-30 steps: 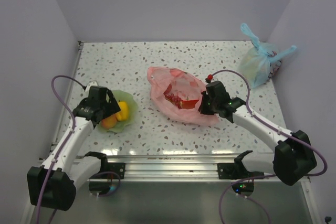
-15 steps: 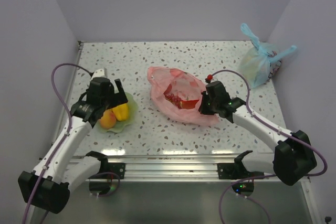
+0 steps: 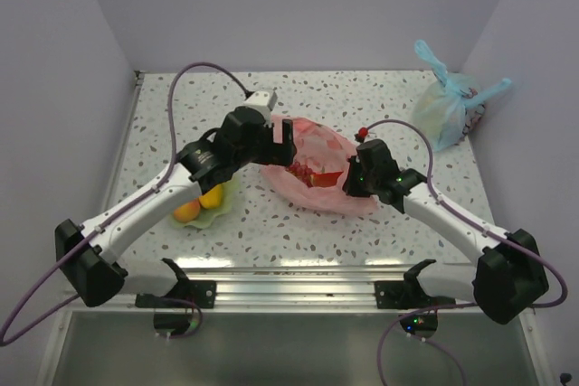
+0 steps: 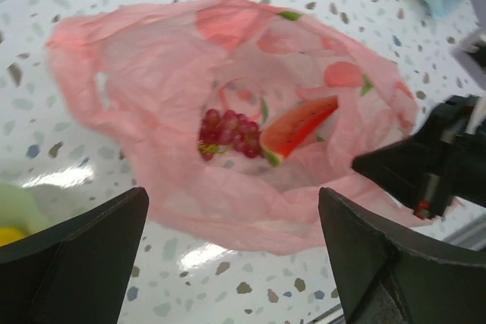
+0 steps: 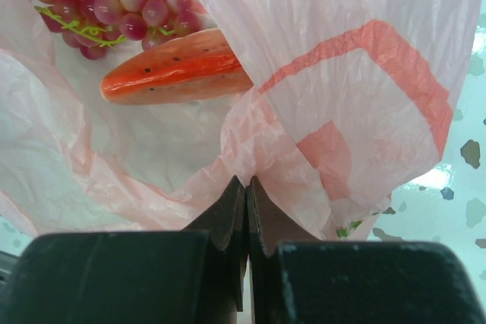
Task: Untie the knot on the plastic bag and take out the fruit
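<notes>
The pink plastic bag [image 3: 312, 169] lies mid-table with its mouth spread wide; the knot is out of view. Inside it sit fruit: a dark red grape cluster [image 4: 228, 134] and a red watermelon slice [image 4: 300, 125], which the right wrist view shows as grapes [image 5: 114, 5] and slice [image 5: 178, 66]. My left gripper [image 3: 282, 144] hovers open over the bag's left side, its fingers [image 4: 76, 256] wide apart and empty. My right gripper [image 3: 350, 183] is shut on the bag's near-right rim, pinching the pink film [image 5: 247, 180].
A green bowl [image 3: 206, 217] at the left holds a yellow fruit [image 3: 213, 196] and an orange one [image 3: 187, 212], partly under my left arm. A knotted light blue bag [image 3: 448, 106] stands at the back right, by the wall.
My left arm has swung from the green bowl rightward to above the pink bag, jaws still open. The right gripper has kept its pinch on the bag's rim.
</notes>
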Robot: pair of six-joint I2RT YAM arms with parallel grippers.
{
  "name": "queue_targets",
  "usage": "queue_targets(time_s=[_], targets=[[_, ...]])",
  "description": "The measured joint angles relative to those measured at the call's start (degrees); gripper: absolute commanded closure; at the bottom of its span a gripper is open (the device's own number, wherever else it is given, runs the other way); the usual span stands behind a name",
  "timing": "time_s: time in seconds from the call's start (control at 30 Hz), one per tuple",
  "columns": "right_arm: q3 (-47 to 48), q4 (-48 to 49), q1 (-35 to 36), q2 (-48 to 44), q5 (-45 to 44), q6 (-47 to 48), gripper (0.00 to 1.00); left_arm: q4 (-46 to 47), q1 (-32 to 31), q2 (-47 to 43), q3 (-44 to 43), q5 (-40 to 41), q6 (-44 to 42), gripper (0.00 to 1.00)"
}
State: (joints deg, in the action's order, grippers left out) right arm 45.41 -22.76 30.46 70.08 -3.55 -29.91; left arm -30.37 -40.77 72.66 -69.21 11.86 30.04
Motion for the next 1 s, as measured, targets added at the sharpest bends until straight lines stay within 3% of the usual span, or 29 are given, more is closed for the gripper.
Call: queue_targets(time_s=[0.17, 0.4, 0.73, 1.0], targets=[[-0.17, 0.04, 0.00, -0.11, 0.02, 0.00, 1.00, 3.17, -6.64, 9.97, -9.57, -2.29, -5.97, 0.00], [-0.92, 0.02, 0.00, -0.92, 0.04, 0.15, 1.00, 1.51, -8.57, 26.56, -20.37, -2.69, -16.90, 0.04], [-1.84, 0.02, 0.00, -1.60, 0.11, 0.24, 1.00, -2.12, -8.52, 38.82, -23.74, 3.74, -27.63, 0.04], [-2.10, 0.04, 0.00, -1.60, 0.26, 0.70, 1.00, -2.16, -6.80, 45.13, -25.44, 9.92, -31.23, 0.02]])
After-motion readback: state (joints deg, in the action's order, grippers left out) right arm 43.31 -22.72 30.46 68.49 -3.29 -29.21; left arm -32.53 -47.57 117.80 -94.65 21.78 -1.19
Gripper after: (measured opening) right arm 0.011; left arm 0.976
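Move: Below the open left hand and inside the bag, the grapes lie about 9 cm ahead, 9 cm to the right and 21 cm down. The watermelon slice is roughly 5 cm ahead and 16 cm to the right, at the same depth; the green bowl is some 15 cm to the left and 2 cm back. From the right hand, shut on the bag's near right rim, the grapes are about 10 cm ahead, 12 cm left and 8 cm lower. Swinging right about 12 cm over the bag's mouth, the left hand then dives some 17 cm and reaches 8 cm forward towards the grapes, easing back left a few centimetres on the way down. Its wrist rolls about 40 degrees, left side up, and turns some 20 degrees clockwise until the fingers point more steeply down, still wide open. The right hand stays nearly in place, keeping its pinch on the rim. ##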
